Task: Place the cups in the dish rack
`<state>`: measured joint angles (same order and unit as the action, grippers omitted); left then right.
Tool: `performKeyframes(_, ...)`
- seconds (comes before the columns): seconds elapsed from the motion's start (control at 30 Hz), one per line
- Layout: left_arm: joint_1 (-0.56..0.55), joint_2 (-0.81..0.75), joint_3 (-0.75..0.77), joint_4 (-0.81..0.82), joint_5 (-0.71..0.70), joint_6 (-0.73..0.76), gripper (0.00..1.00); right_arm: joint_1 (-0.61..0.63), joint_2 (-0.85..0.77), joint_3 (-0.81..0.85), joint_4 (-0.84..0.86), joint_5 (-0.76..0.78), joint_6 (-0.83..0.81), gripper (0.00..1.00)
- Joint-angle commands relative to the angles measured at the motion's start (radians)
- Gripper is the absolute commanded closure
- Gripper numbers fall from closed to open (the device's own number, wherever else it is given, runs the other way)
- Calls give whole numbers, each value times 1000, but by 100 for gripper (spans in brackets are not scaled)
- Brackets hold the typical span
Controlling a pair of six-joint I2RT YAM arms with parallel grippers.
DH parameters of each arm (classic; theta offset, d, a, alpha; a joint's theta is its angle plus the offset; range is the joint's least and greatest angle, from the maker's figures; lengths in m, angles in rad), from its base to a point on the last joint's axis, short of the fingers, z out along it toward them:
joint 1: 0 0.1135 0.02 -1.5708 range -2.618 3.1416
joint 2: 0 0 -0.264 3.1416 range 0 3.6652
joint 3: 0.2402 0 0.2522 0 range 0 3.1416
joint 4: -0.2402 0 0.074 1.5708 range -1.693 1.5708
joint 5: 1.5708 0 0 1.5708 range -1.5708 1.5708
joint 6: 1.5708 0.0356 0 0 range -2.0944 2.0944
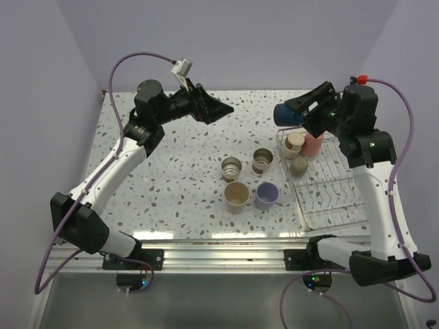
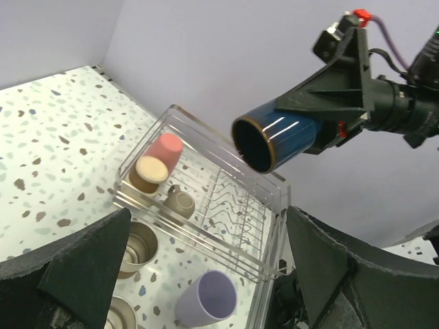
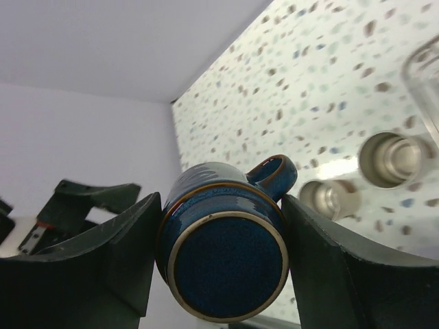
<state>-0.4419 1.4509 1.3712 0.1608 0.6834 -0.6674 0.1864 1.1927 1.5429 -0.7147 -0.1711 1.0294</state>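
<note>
My right gripper (image 1: 296,110) is shut on the small dark blue cup (image 1: 282,114), holding it on its side in the air above the far left corner of the dish rack (image 1: 329,205). From the right wrist I see its base and handle (image 3: 226,257) squeezed between both fingers. Inside the rack stand a red-pink cup (image 1: 314,144), a tan cup (image 1: 295,142) and a small tan mug (image 1: 299,166). Two steel cups (image 1: 232,166) (image 1: 263,161), a tan cup (image 1: 236,197) and a lavender cup (image 1: 267,195) sit on the table left of the rack. My left gripper (image 1: 218,110) hangs open and empty, facing the blue cup (image 2: 274,140).
The near part of the rack's gridded bottom (image 2: 240,205) is bare. Lavender walls close in the table at the back and on both sides. The left arm reaches up along the left half of the speckled table (image 1: 171,178).
</note>
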Motion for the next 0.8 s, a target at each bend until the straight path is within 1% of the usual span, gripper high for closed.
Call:
performKeyframes(0.0, 26, -49, -6, -70, -45, 58, 2, -38, -51, 89, -112, 99, -164, 100)
performKeyframes(0.03, 31, -53, -20, -75, -47, 60, 2, -41, -50, 100, -161, 146, -187, 100)
performKeyframes(0.23, 45, -76, -78, -101, -48, 86, 2, -50, -36, 175, -314, 310, -325, 100)
performKeyframes(0.27, 45, -83, -84, -106, -47, 89, 2, -50, -28, 184, -328, 353, -340, 100)
performKeyframes(0.4, 55, -90, -118, -121, -36, 103, 2, -59, -16, 189, -382, 429, -390, 100)
performKeyframes(0.57, 58, -104, -172, -104, -4, 88, 3, -94, 30, 166, -401, 469, -413, 100)
performKeyframes(0.77, 60, -129, -248, -83, 22, 83, 4, -180, 110, 132, -381, 449, -420, 100)
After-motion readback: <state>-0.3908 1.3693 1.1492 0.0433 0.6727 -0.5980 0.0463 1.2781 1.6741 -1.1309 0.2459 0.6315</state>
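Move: The rack's free space beside the pink cup lies some 24 cm right of the right hand, 17 cm ahead and 34 cm below; the pink cup stands 17 cm right and 18 cm ahead, the beige cup 10 cm right and 18 cm ahead. From the left hand the nearer metal cup is about 8 cm ahead, 2 cm right and 36 cm below; the tall beige cup is roughly 4 cm back, 4 cm right. The blue mug, still pinched in the right hand, is carried about 13 cm right and 7 cm down towards the rack's free space, easing back slightly on the way; the wrist rolls some 30 degrees, left side dropping, tips further down and turns clockwise. The empty left hand sinks about 9 cm towards the table's cups, drifting left, fingers staying wide open. ##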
